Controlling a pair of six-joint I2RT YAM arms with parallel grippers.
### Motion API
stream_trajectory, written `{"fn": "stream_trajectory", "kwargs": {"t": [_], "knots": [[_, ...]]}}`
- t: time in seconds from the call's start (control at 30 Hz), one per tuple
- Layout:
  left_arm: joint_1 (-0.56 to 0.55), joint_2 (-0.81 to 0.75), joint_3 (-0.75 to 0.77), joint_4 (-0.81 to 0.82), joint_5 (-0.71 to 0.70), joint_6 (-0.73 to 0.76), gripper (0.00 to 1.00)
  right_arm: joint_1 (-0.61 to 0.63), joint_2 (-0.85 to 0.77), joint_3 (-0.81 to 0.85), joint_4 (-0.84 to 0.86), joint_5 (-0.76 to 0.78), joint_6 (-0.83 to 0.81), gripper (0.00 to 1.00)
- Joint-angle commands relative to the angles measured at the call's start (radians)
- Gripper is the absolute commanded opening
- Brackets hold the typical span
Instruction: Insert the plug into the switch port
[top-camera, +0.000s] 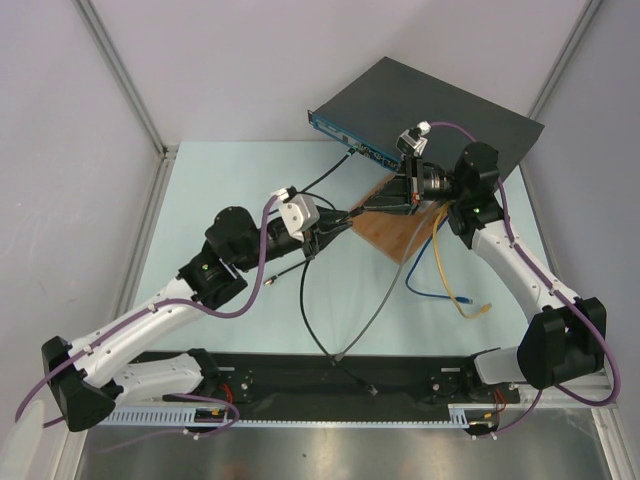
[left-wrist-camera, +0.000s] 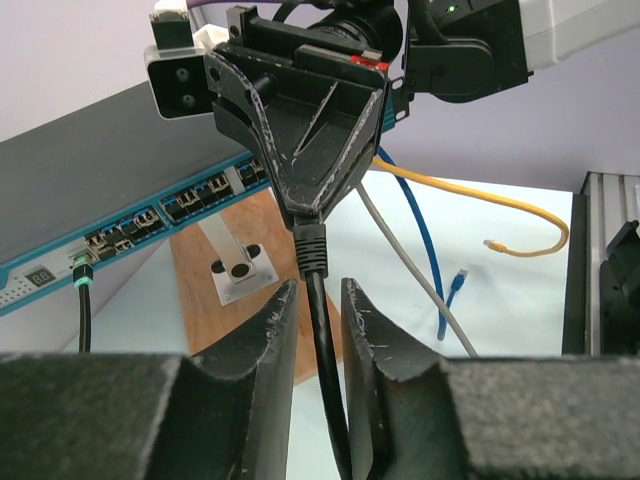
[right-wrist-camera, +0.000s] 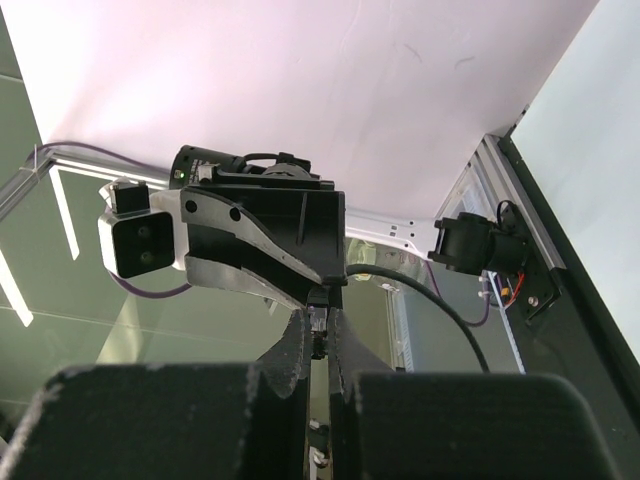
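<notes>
The switch (top-camera: 440, 115) is a flat dark grey box at the back right, with its teal port face (left-wrist-camera: 150, 215) turned toward the arms. My right gripper (top-camera: 365, 206) hovers over the wooden board in front of that face, shut on the plug (right-wrist-camera: 322, 332). Only the plug's black boot (left-wrist-camera: 311, 243) pokes out below the right gripper (left-wrist-camera: 308, 215) in the left wrist view. Its black cable (left-wrist-camera: 325, 340) runs down between the fingers (left-wrist-camera: 280, 325) of my left gripper (left-wrist-camera: 318, 292). The left jaws stand slightly apart around the cable, with a gap showing beside it.
A brown wooden board (top-camera: 400, 235) carrying a small metal bracket (left-wrist-camera: 238, 268) lies before the switch. Another black cable with a green collar (left-wrist-camera: 82, 282) sits in a port at the left end. Loose yellow (top-camera: 447, 285), blue (top-camera: 422, 288) and grey (top-camera: 378, 305) cables trail over the table.
</notes>
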Motion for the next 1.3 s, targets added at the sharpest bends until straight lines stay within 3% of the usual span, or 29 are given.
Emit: {"fn": "stream_trajectory", "kwargs": {"t": [0.0,0.2,0.27,0.4,0.47,0.5,0.57,0.6,0.77,0.97,1.27], "knots": [[0.006,-0.012,0.009,0.061,0.017,-0.019,0.28,0.003,-0.01,0.0,0.033,-0.01,0.003,0.0],[0.006,-0.013,0.01,0.067,0.013,-0.025,0.15,0.003,-0.01,0.0,0.033,-0.01,0.006,0.0],[0.006,-0.012,0.015,0.064,0.019,-0.028,0.01,0.004,-0.01,0.0,0.036,-0.009,0.006,0.0],[0.006,0.001,0.031,0.043,0.042,-0.046,0.0,0.0,-0.011,0.006,0.021,-0.001,-0.02,0.0],[0.004,0.022,0.071,-0.015,0.028,-0.074,0.0,-0.011,-0.01,0.032,-0.028,0.007,-0.065,0.13],[-0.008,0.037,0.096,-0.05,-0.001,-0.089,0.0,-0.034,-0.01,0.048,-0.084,0.01,-0.117,0.36],[-0.028,0.094,0.197,-0.186,-0.09,-0.132,0.0,-0.064,-0.011,0.086,-0.153,0.025,-0.169,0.5],[-0.036,0.116,0.226,-0.221,-0.104,-0.146,0.0,-0.104,-0.011,0.13,-0.222,0.037,-0.191,0.65],[-0.072,0.16,0.28,-0.25,-0.199,-0.223,0.0,-0.216,-0.013,0.248,-0.304,0.074,-0.235,0.91],[-0.206,0.248,0.318,-0.229,-0.483,-0.241,0.0,-0.403,-0.06,0.362,-0.546,0.142,-0.408,0.97],[-0.237,0.392,0.381,-0.117,-0.523,-0.45,0.0,-0.843,-0.174,0.328,-0.904,0.171,-0.74,0.99]]}}
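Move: The black plug's cable already runs between the left hand's part-open fingers, right at the hand point; the plug itself is some 4 cm to the right and 2 cm ahead, level. The grey plug in the switch sits about 17 cm to the left hand's right, 8 cm ahead and perhaps 10 cm lower, with the yellow plug roughly 2 cm farther right. The right hand still pinches the black plug, right at its pads. The left fingers close on the black cable just behind the plug; then the right hand opens wide, lets go of the plug and swings clear, some 23 cm right, with less forward and up, turning clockwise about 50 degrees. As it leaves, the left hand carries the plug right and down towards the switch's ports, rolling its forward side down and turning a little counter-clockwise. ##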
